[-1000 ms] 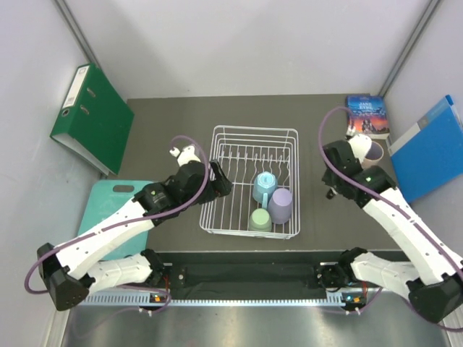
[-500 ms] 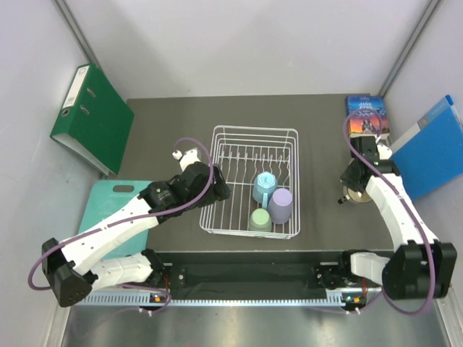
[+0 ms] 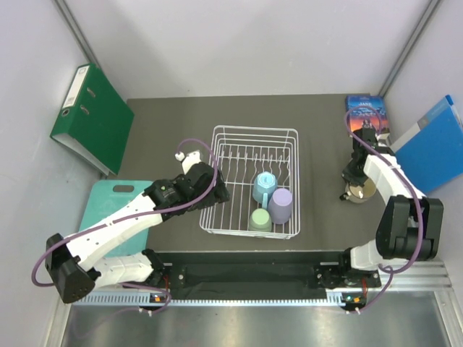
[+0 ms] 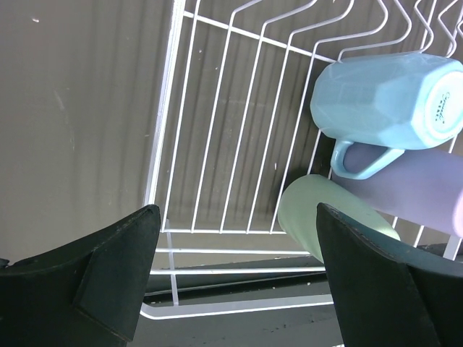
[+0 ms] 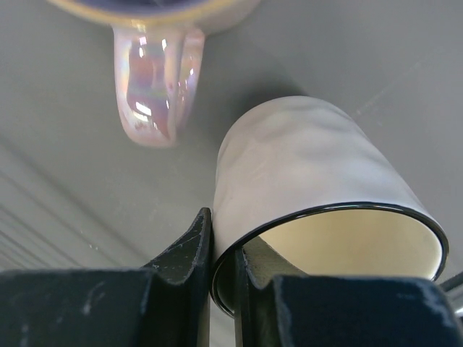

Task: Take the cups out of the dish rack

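The white wire dish rack (image 3: pixel 217 155) stands mid-table and holds three cups: light blue (image 3: pixel 264 186), lavender (image 3: pixel 281 204) and sage green (image 3: pixel 260 219). In the left wrist view the light blue (image 4: pixel 387 101), lavender (image 4: pixel 427 191) and green (image 4: pixel 318 213) cups lie at the right of the rack (image 4: pixel 217 137). My left gripper (image 3: pixel 221 190) (image 4: pixel 239 289) is open and empty over the rack's near left part. My right gripper (image 3: pixel 354 185) (image 5: pixel 226 253) is shut on the rim of the cream cup (image 3: pixel 359 191) (image 5: pixel 304 166), right of the rack. A pink cup's handle (image 5: pixel 155 87) is just beyond it.
A green binder (image 3: pixel 92 117) leans at the back left and a teal cutting board (image 3: pixel 107 210) lies left of the rack. A book (image 3: pixel 365 113) and a blue folder (image 3: pixel 432 148) sit at the back right, close to my right arm.
My right arm has swung right and folded back, carrying the cream cup to the spot beside the pink cup. My left gripper has shifted slightly toward the rack's near left corner.
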Tool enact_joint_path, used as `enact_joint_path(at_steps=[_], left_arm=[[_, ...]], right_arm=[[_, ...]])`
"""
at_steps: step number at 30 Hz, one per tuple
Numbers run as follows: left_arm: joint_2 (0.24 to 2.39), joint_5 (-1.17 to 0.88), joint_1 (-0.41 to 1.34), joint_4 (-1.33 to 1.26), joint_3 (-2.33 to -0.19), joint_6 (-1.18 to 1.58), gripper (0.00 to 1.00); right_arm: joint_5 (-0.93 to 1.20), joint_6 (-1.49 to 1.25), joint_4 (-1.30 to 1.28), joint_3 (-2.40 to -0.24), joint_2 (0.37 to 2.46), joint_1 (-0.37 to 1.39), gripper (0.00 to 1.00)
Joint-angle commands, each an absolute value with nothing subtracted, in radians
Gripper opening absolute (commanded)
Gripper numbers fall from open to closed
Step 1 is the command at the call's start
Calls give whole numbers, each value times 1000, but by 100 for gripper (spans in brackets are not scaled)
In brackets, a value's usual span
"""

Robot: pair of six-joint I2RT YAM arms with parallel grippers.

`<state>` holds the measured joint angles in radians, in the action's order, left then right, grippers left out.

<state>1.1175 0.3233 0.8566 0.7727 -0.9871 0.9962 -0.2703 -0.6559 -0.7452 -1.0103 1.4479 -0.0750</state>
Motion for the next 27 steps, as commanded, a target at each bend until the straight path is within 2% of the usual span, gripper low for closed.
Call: enact_joint_path(at_steps=[1, 7, 9, 10, 13, 24, 27], left_arm=[[1132, 327, 856, 779, -1026, 997, 93], [1161, 322, 856, 778, -1032, 996, 93], [1172, 319, 856, 778, -1034, 996, 93], [1175, 318, 856, 776, -1034, 996, 93], [1184, 314, 856, 773, -1035, 996, 93], [1177, 324, 856, 765, -1042, 986, 93], [1170, 333, 856, 762, -1043, 968, 95]], right_arm=[[-295, -632, -687, -1077, 1477, -101, 0], [-281, -611, -680, -1103, 1539, -135, 0], [-273, -607, -675, -1106, 1548, -140, 7], [-261, -606, -673, -1109, 1549, -140, 15], [-241, -601, -658, -1111, 1545, -141, 26], [-141, -627, -684, -1147, 1416, -121, 42], [-101, -649, -707, -1181, 1344, -88, 54]])
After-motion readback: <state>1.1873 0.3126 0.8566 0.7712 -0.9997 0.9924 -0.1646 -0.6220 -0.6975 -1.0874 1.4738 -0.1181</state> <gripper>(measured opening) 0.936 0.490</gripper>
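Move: The right hand, gripping the cream cup's rim, has the bare counter spot for it about 4 cm to its right, a centimetre back and 9 below. The purple-lined mug stands some 10 cm ahead and 6 right, 5 below; the blue book lies about 22 ahead and 5 right, 8 below. From the left hand that spot is roughly 45 cm right, 6 ahead and 17 below. Right hand lowers the cream cup about 2 cm onto the counter, opens, then rises 4 cm, also forward. ##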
